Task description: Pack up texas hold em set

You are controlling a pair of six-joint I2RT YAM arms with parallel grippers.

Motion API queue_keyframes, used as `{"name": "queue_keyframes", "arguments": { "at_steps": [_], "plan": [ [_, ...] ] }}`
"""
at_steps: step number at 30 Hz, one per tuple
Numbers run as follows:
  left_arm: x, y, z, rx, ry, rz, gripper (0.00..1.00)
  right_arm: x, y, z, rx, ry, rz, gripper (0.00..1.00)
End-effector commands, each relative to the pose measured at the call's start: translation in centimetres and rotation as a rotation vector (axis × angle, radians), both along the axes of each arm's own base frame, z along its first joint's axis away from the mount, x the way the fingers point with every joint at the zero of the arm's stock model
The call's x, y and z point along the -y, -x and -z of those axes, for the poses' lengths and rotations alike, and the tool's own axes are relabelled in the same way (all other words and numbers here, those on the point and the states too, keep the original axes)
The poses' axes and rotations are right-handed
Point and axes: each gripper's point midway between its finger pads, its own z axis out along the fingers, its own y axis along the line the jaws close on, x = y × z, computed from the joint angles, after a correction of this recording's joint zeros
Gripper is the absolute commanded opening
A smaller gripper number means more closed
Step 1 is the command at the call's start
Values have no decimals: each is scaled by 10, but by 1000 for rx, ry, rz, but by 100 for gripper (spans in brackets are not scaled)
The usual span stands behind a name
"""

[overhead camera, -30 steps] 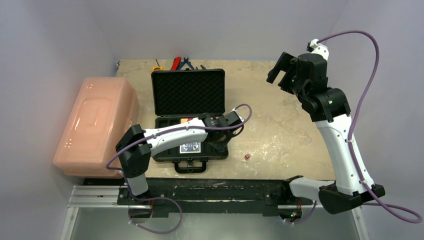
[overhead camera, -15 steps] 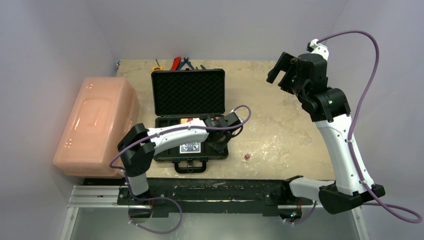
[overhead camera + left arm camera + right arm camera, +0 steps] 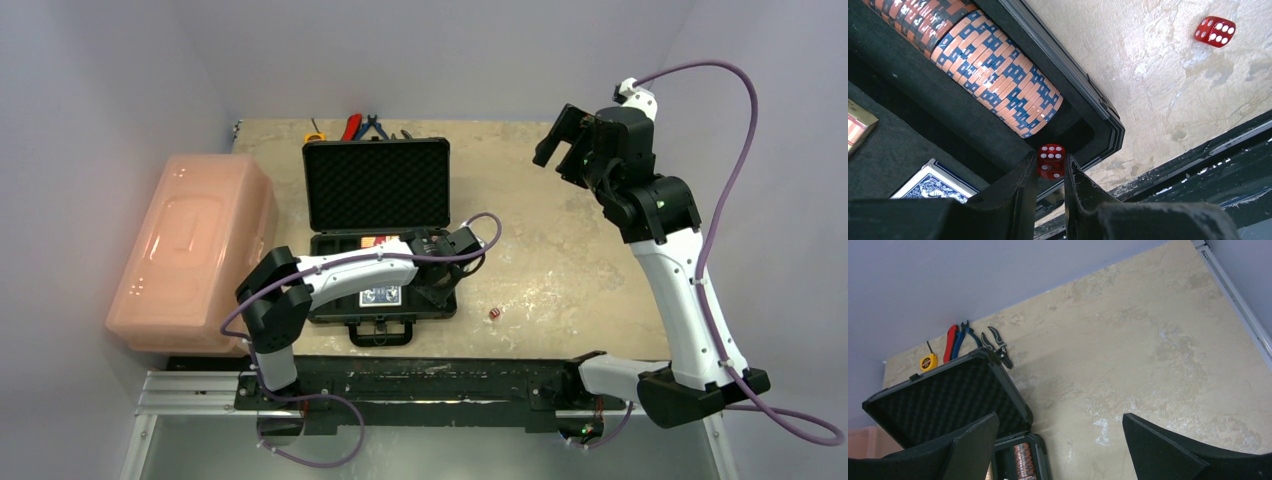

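The black case [image 3: 376, 185] stands open on the table, foam lid up. My left gripper [image 3: 1051, 172] is shut on a red die [image 3: 1051, 161] and holds it over the case's near right corner, just past the end of a blue and peach chip roll [image 3: 998, 75]. The blue card deck [image 3: 935, 185] lies in the tray to the left, and the red deck [image 3: 858, 125] shows at the edge. The second red die [image 3: 1215, 31] lies on the table right of the case [image 3: 495, 313]. My right gripper [image 3: 1058, 440] is open and empty, high above the table's far right.
A large pink bin [image 3: 195, 250] stands left of the case. Pliers [image 3: 998, 346] and a yellow tape measure [image 3: 927, 361] lie behind the case at the back edge. The table's near edge and black rail [image 3: 1198, 170] run just beyond the case corner.
The left arm has lowered slightly, keeping the die in its grip over the case. The right arm has not moved.
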Motion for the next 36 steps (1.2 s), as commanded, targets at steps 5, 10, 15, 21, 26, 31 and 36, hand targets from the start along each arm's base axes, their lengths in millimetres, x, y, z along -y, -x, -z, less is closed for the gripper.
{"name": "queue_keyframes", "arguments": {
  "at_steps": [5,10,15,21,26,31,36],
  "plan": [
    [5,-3,-1,14,30,-14,23,-2,-3,-8,23,-17,1,99],
    [4,-4,-3,21,34,-14,35,-1,-3,-7,21,-13,5,99],
    [4,-5,-6,31,42,-14,41,-1,-3,-7,21,-14,6,99],
    [4,-6,-18,60,73,-8,45,1,-3,-5,16,-9,13,99],
    [-3,-8,-36,115,112,-7,52,2,-3,-2,6,-2,18,99],
    [-21,-13,-59,204,132,-34,61,3,-1,9,-24,9,17,99],
    [-44,-11,-83,285,169,-61,72,1,4,31,-80,21,4,99]
  ]
}}
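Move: The left hand holds a red die just over the empty near end of the case's right-hand chip slot, its spot about 1 cm straight below. The blue chip roll is some 4 cm ahead, the blue card deck about 11 cm left and level, and the loose die about 10 cm right and 3 cm back. From the right hand that slot end lies roughly 20 cm left, 13 cm back and 32 cm below. The left fingers open, letting go of the die in the slot, then rise about 6 cm, veering left. ##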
